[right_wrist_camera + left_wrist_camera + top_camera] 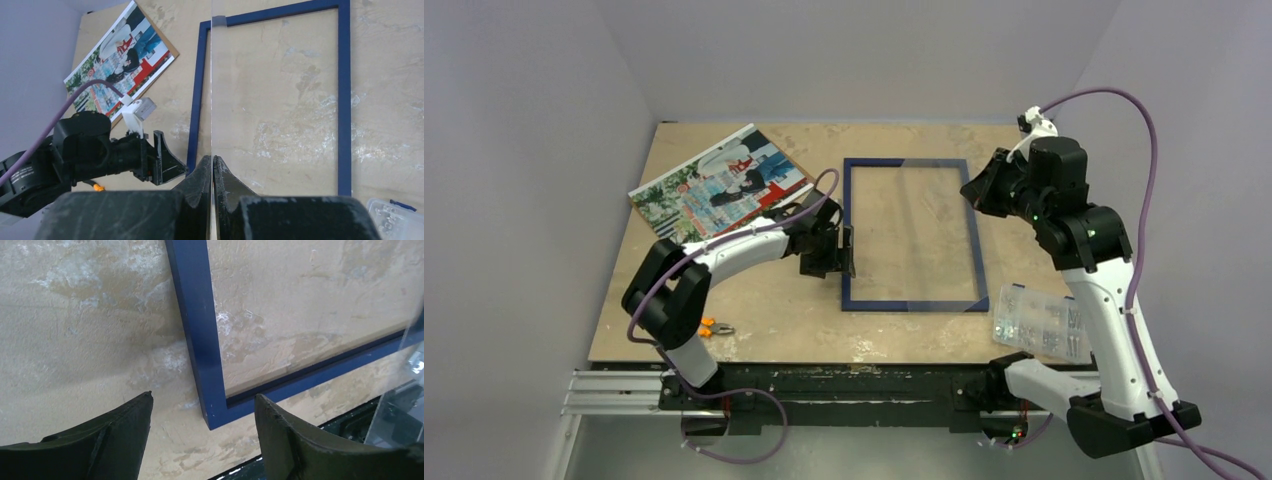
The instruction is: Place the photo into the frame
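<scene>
The dark blue frame [912,303] lies flat on the table's middle, with bare table showing inside its rails. My right gripper [213,157] is shut on a clear pane [212,75], seen edge-on in the right wrist view and held tilted over the frame's right side [954,240]. My left gripper [202,410] is open just above the frame's near left corner [212,410], its fingers either side of the rail and holding nothing. The photo [719,185] lies face up at the back left on a brown board.
A clear plastic box of small parts [1039,322] sits at the near right, close to the right arm. An orange-handled tool [714,327] lies by the left arm's base. The table's front edge [350,420] runs close in front of the frame's near rail.
</scene>
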Robot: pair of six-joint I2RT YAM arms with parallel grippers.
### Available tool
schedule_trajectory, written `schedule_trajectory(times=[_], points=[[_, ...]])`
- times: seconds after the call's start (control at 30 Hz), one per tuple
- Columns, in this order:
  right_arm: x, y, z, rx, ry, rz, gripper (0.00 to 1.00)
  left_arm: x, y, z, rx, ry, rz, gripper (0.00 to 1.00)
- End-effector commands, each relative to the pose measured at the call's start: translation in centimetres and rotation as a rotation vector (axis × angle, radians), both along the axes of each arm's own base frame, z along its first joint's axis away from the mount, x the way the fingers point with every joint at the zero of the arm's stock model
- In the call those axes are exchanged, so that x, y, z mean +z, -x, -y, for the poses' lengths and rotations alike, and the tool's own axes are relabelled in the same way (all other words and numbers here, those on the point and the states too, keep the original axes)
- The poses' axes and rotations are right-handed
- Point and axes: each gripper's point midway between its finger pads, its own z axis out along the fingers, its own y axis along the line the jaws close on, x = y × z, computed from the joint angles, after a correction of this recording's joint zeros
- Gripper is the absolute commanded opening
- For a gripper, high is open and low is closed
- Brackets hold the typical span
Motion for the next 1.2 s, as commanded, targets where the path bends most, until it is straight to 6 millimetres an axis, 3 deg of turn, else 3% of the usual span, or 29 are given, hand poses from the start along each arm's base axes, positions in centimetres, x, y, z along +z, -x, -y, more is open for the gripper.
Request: schedule_trajectory(times=[0.0,0.23,0.43,0.63,0.9,1.17], points=[[1.6,0.4,0.9,-0.032,0.011,0.051,0.0,-0.4,-0.9,0.8,-0.023,-0.046,0.023,0.7],[1.4,0.4,1.0,-0.037,0.008,0.048,0.0,-2.4,-1.3,1.6,-0.027,-0.085,0.005,0.58],[0.0,0.3,0.9,-0.035,0.013,0.021,0.0,-4.4,-1.0,1.4,-0.023,-0.125,-0.023,0.44],[-1.1,0.2,0.7,-0.032,0.009,0.003,0.0,-5.9,-0.1,-0.6,0.004,-0.198,-0.042,0.27],[-2.2,-0.1,1.0,-0.046,0.031,-0.011,0.0,-5.9,1.5,-3.5,0.038,-0.25,-0.033,0.08],[-3.0,-0.5,1.4,-0.064,0.053,-0.019,0.0,-5.6,2.6,-7.2,-0.014,-0.348,0.003,0.04]])
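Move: The left gripper hangs open over the frame's left rail: the spot to grip is about 1 cm to its right, level in reach and 5 cm below. The frame's near-left corner lies some 4 cm back and 1 cm right of the hand; the photo is about 19 cm ahead and 22 cm left. From the right hand, that rail spot lies some 20 cm left, 2 cm back and 33 cm below. Lower the left gripper about 4.5 cm, easing just over 1 cm right, and close its half-shut fingers to pinch the frame's left rail near the near-left corner. Keep the pinch and draw the rail some 3.5 cm left, slightly back. Meanwhile sink the right hand about 4.5 cm, tipping it slightly down, its fingers still shut on the clear sheet. ##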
